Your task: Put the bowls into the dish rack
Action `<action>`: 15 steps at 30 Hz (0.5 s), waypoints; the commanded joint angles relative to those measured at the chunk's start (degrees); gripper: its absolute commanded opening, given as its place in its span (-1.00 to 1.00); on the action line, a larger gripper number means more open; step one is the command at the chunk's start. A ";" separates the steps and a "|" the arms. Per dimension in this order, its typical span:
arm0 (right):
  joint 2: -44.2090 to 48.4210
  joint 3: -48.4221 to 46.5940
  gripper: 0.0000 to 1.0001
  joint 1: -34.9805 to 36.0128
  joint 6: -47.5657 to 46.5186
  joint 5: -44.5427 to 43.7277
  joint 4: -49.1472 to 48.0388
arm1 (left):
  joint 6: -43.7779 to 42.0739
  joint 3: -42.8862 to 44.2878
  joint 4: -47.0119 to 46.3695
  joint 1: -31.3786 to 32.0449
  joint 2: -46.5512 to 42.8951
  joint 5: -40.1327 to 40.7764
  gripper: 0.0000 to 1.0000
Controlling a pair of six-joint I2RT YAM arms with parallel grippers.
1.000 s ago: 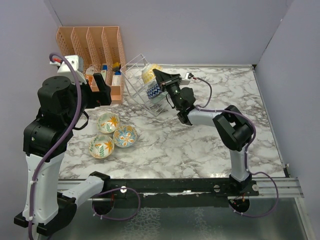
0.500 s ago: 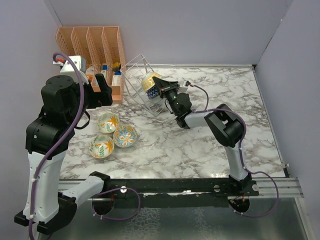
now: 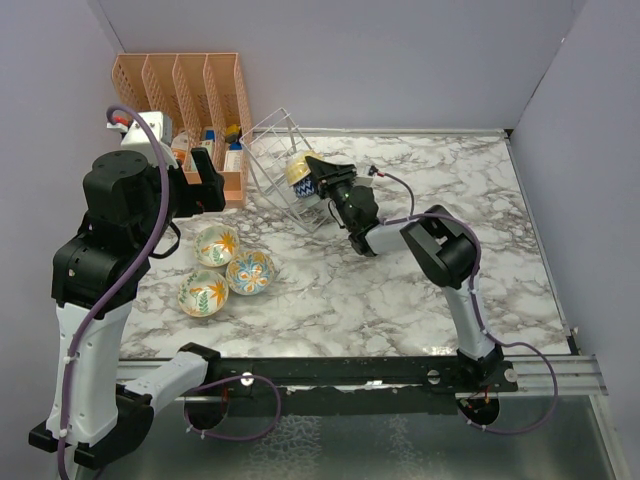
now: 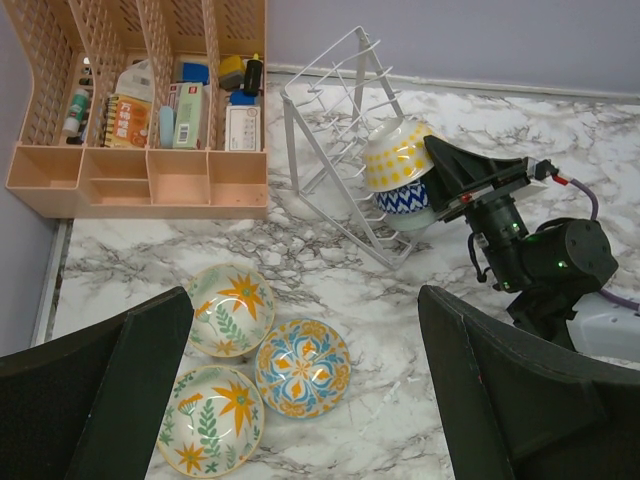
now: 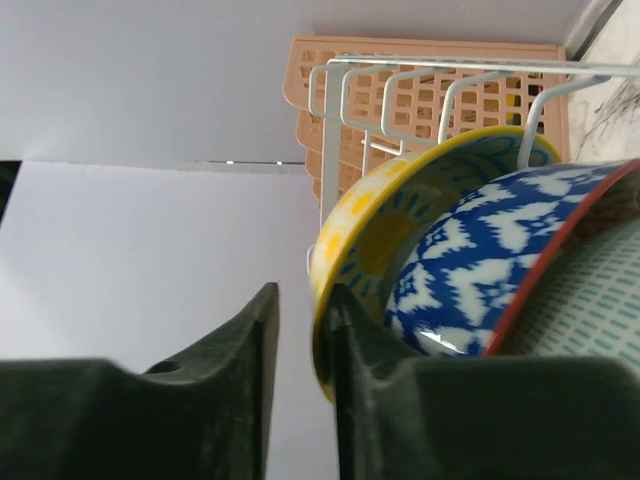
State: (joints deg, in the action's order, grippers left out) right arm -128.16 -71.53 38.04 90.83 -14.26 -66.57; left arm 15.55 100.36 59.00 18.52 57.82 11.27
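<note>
The wire dish rack (image 3: 268, 160) (image 4: 330, 110) stands at the back of the table with three bowls leaning in it. A yellow sun-pattern bowl (image 3: 298, 168) (image 4: 398, 155) (image 5: 400, 215) lies outermost, then a blue-and-white one (image 4: 405, 198) (image 5: 480, 250), then a teal one (image 5: 590, 290). My right gripper (image 3: 313, 170) (image 5: 302, 290) straddles the yellow bowl's rim, slightly open, with a gap at its outer finger. Three painted bowls (image 3: 216, 244) (image 3: 250, 271) (image 3: 203, 293) rest on the marble at the left. My left gripper (image 3: 203, 182) (image 4: 305, 295) hangs open high above them, empty.
An orange slotted organizer (image 3: 190, 90) (image 4: 140, 175) with small bottles and boxes stands just left of the rack against the back wall. Grey walls close in the table on the left, back and right.
The right gripper has pushed the yellow bowl down into the rack beside the blue one, and its jaws have parted a little. The left arm has barely shifted.
</note>
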 commanded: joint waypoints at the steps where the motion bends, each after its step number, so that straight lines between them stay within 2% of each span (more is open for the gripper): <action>1: 3.33 -0.93 -0.39 0.10 0.34 -2.19 1.38 | -0.72 -0.34 -0.11 0.41 -0.38 -0.71 0.98; 7: 6.66 0.24 -0.18 0.10 0.94 -2.76 7.27 | -0.65 0.08 -0.21 0.60 -0.35 -0.57 0.98; 15: 11.22 2.73 -0.09 0.08 1.89 -4.25 13.53 | -0.33 0.36 -0.16 0.63 -0.34 -0.70 0.98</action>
State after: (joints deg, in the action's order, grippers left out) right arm -121.36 -69.91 38.06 91.90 -15.70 -56.25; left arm 15.49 100.38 58.98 18.87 57.82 11.27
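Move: The yellow bowl stands on edge in the dish rack, its rim between my right fingertips; its middle is about 5 cm to the left, 2 cm ahead and 3 cm lower. The blue zigzag bowl lies 4 cm left, level front to back, some 8 cm below, and the rack's middle about 7 cm left, 4 ahead and 8 below. From my left hand the yellow bowl is roughly 27 cm ahead, 14 right and 27 below. I go on opening my right fingers around the yellow bowl's rim, to a bit under half open, holding the hand in place at first. Then I ease up about 1.5 cm and slightly to the right, away from the bowl's middle, tipping the fingers some 5 degrees down. The rim still sits between the fingers, close to the lower one. ##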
